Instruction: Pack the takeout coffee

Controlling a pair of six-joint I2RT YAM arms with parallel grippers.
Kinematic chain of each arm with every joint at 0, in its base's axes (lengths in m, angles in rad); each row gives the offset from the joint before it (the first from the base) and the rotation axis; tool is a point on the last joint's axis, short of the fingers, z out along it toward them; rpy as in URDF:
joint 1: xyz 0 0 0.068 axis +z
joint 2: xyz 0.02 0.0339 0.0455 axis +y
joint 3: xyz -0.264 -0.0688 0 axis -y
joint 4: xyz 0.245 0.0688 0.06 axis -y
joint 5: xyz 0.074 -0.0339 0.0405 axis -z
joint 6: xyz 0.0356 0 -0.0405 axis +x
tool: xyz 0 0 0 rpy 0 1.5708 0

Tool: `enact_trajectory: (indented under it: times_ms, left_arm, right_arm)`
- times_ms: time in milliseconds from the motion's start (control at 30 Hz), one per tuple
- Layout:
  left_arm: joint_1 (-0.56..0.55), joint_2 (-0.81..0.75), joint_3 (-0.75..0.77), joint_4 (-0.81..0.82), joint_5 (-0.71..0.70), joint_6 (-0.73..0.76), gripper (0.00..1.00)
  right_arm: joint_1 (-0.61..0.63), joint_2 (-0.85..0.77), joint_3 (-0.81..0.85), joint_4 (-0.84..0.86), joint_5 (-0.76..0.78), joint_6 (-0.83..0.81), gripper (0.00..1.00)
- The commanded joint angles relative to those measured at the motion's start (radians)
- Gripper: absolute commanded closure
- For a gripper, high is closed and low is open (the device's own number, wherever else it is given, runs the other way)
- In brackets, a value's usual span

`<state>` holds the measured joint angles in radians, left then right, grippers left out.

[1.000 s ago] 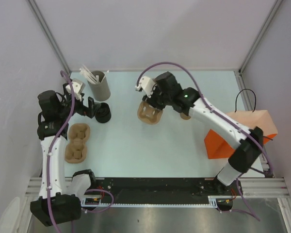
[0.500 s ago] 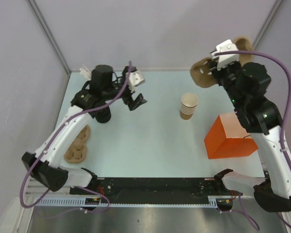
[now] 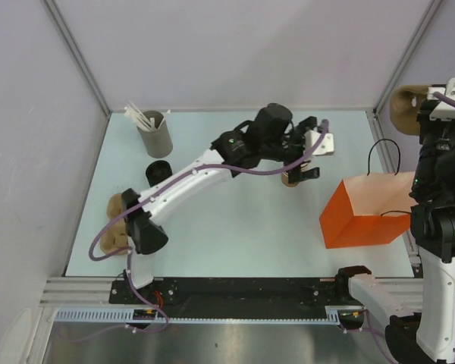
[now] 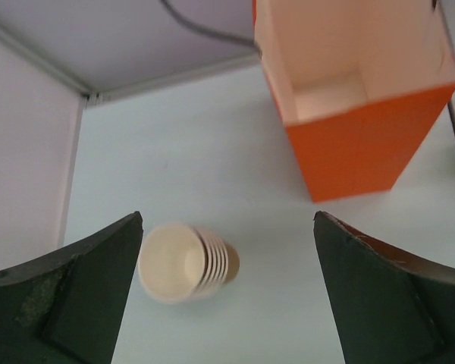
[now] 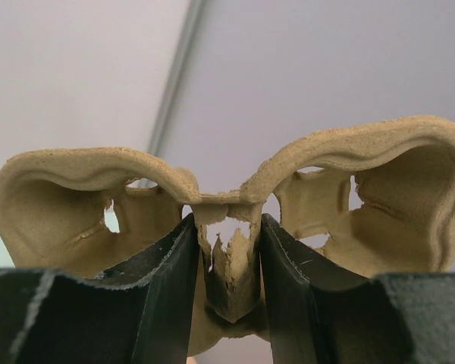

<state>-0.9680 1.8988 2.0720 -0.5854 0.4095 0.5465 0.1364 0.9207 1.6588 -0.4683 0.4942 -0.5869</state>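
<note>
The takeout coffee is out of view. My left gripper [image 3: 315, 149] [image 4: 227, 250] hangs open over a stack of lidless tan cups [image 3: 290, 180] [image 4: 186, 262], which lies between its fingers and nearer the left one, untouched. Just beyond stands the open orange paper bag [image 3: 364, 212] [image 4: 356, 98]. My right gripper [image 3: 426, 114] [image 5: 227, 254] is raised at the far right, above and behind the bag. It is shut on the central ridge of a tan pulp cup carrier [image 3: 406, 106] [image 5: 227, 205], which it holds upright in the air.
A stack of black lids [image 3: 158, 171] and a grey holder with white sticks [image 3: 153, 133] stand at the back left. More pulp carriers [image 3: 115, 224] lie at the left edge, partly under my left arm, which stretches diagonally across the table.
My left arm has swung from the left side across to the cup stack, still open. My right arm has carried the pulp carrier up and rightward to above the bag.
</note>
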Motion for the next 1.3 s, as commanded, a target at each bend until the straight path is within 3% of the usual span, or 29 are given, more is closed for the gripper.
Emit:
enact_trajectory:
  times_ms: [0,300,467,700,833,1067,1133,1267]
  left_arm:
    - [-0.063,0.126,0.239,0.073,-0.015,-0.042,0.00]
    - [-0.146,0.308,0.398,0.173,-0.070,-0.074,0.01]
    - [-0.159,0.350,0.401,0.196,-0.100,-0.071,0.03]
    - [-0.164,0.385,0.396,0.203,-0.130,-0.053,0.15]
    - [-0.164,0.393,0.393,0.200,-0.141,-0.040,0.27]
    - [-0.164,0.398,0.390,0.194,-0.149,-0.019,0.60]
    - [-0.164,0.396,0.389,0.184,-0.144,-0.010,0.61]
    - [-0.164,0.398,0.385,0.164,-0.141,0.004,0.54]
  right_arm:
    - [-0.050,-0.022,-0.021,0.065,0.078,-0.027,0.59]
    - [-0.078,-0.029,-0.037,0.057,0.067,-0.007,0.59]
    - [-0.078,-0.031,-0.031,0.036,0.049,0.013,0.59]
    - [-0.077,-0.037,-0.036,0.022,0.037,0.035,0.59]
    - [-0.070,-0.042,-0.036,0.013,0.030,0.042,0.59]
    - [-0.063,-0.043,-0.040,0.010,0.026,0.052,0.59]
    - [-0.061,-0.043,-0.044,0.010,0.024,0.052,0.59]
    - [-0.060,-0.045,-0.042,0.007,0.018,0.056,0.59]
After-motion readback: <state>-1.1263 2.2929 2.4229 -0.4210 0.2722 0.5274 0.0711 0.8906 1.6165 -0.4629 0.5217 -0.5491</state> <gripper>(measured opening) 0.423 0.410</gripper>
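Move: The orange bag's far rim, by its black handle, lies some 19 cm to the left hand's right, about 3 cm back and 5 cm below. The cup stack stands almost under this hand, about 2 cm ahead, 1 cm left and 21 cm down. From the right hand, which still holds the cup tray, the bag's middle is nearly straight below, about 30 cm down. The left hand reaches about 13 cm right, then sinks slightly, towards the bag's far rim, fingers closing about halfway. ##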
